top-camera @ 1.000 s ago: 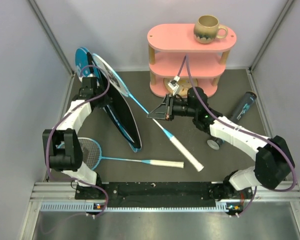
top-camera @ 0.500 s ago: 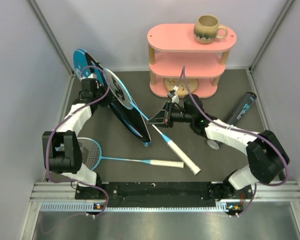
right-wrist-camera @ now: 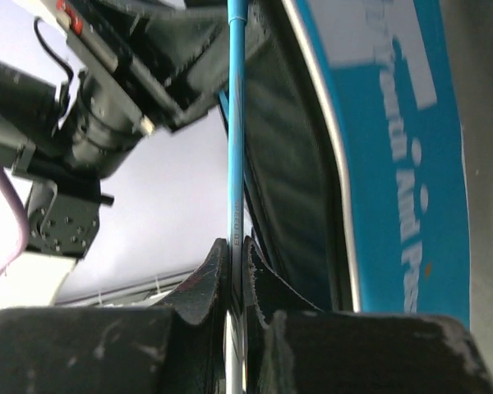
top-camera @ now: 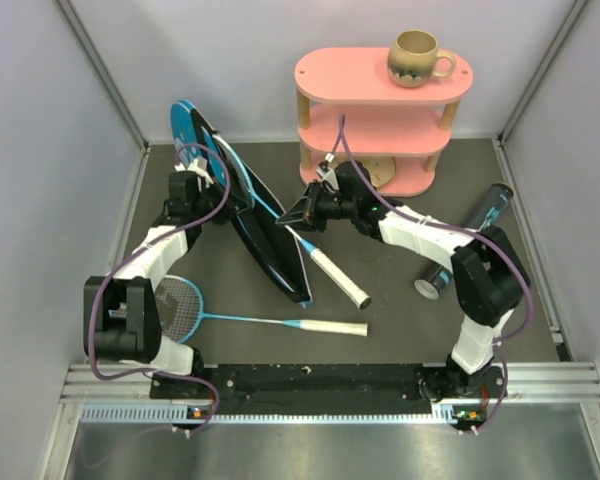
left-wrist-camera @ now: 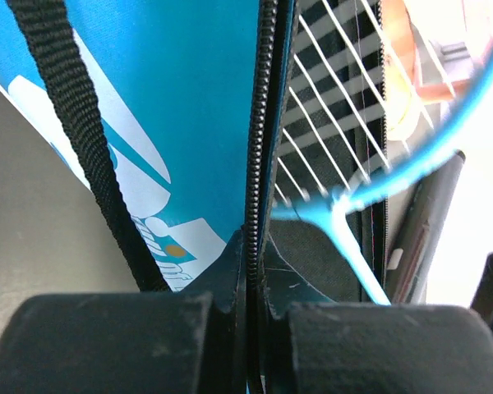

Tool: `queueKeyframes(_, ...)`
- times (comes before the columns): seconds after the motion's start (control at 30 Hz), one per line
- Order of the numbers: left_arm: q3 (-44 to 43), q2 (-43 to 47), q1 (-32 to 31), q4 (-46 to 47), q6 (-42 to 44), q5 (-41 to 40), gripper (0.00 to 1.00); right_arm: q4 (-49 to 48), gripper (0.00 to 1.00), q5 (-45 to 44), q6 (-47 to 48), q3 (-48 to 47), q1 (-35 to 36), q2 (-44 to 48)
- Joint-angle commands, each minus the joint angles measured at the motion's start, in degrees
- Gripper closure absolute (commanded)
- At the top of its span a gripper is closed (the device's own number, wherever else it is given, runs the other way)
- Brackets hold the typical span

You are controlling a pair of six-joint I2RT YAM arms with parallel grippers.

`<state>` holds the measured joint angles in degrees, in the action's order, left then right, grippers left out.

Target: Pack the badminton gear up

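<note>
The blue racket cover (top-camera: 270,245) stands on edge, its mouth held apart. My left gripper (top-camera: 212,184) is shut on its zipper rim (left-wrist-camera: 263,164), with blue fabric (left-wrist-camera: 189,115) to the left. One light-blue racket (top-camera: 268,205) has its head inside the cover; strings (left-wrist-camera: 333,107) and throat (left-wrist-camera: 333,220) show. My right gripper (top-camera: 290,218) is shut on that racket's thin blue shaft (right-wrist-camera: 237,123), and the white handle (top-camera: 338,278) trails toward the front. A second racket (top-camera: 185,305) lies flat at the front left. The black tube (top-camera: 465,240) lies at the right.
The pink three-tier shelf (top-camera: 380,82) stands at the back, close behind my right arm, with a beige mug (top-camera: 418,55) on top. Grey walls close in the left, back and right sides. The left arm's wrist (right-wrist-camera: 90,123) shows beyond the shaft in the right wrist view.
My right gripper has travelled left and back with the racket, sliding its head deeper into the cover. The left gripper has shifted the cover to the right.
</note>
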<state>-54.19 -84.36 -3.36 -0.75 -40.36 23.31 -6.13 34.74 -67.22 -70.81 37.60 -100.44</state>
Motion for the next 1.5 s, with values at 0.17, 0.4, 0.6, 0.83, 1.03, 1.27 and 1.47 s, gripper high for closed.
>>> queueKeyframes(0.17, 3.83, 5.61, -3.76, 7.61, -4.55, 6.75, 1.00, -2.57, 1.00, -5.82, 3.15, -12.86, 0.19, -8.71)
queueKeyframes(0.4, 5.06, 7.89, -6.75, 7.61, -7.71, 6.31, 1.00, 3.39, 1.00, -15.04, 6.31, -21.03, 1.85, -11.79)
queueKeyframes(0.6, 4.97, 7.98, -7.63, 7.96, -11.49, 8.41, 1.00, 5.78, 1.00, -28.93, 13.86, -22.36, 4.14, -11.09)
queueKeyframes(0.83, 5.77, 8.86, -9.12, 7.44, -12.64, 9.73, 1.00, -3.52, 1.00, -32.90, 24.85, -22.36, 4.23, -14.25)
queueKeyframes(1.03, 7.00, 8.07, -9.91, 10.51, -16.33, 10.96, 1.00, -12.22, 1.00, -38.25, 29.07, -18.41, 4.58, -16.01)
queueKeyframes(1.27, 7.52, 7.11, -10.09, 11.82, -17.56, 8.60, 1.00, -12.86, 1.00, -49.06, 31.63, -13.75, 6.25, -14.08)
queueKeyframes(1.47, 6.56, 2.45, -10.18, 13.67, -17.56, 9.03, 1.00, 2.21, 1.00, -53.00, 31.71, -21.54, 8.71, -13.20)
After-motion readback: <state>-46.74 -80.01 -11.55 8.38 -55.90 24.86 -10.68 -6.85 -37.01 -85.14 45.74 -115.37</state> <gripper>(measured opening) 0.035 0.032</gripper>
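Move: The right hand grips a racket by the shaft, its head already between the bag's walls; the bag's middle lies roughly 8 cm ahead of that hand, 8 cm left and 7 cm lower. The second racket lies on the table about 12 cm back, 10 cm left and 19 cm below it; the pink shelf stands some 30 cm ahead, 20 cm right. From the left hand, pinching the bag's zip edge, the held racket's middle is about 10 cm back, 11 cm right, slightly higher. Still pinching the racket's shaft, the right hand feeds it head-first deeper into the open bag, going about 11 cm forward while sinking nearly 5 cm and easing left, its fingers swinging clockwise from pointing left to forward-left. The left hand keeps its pinch on the zip edge and draws the bag some 6 cm right and a little back, towards the racket, rolling its left side down slightly. ##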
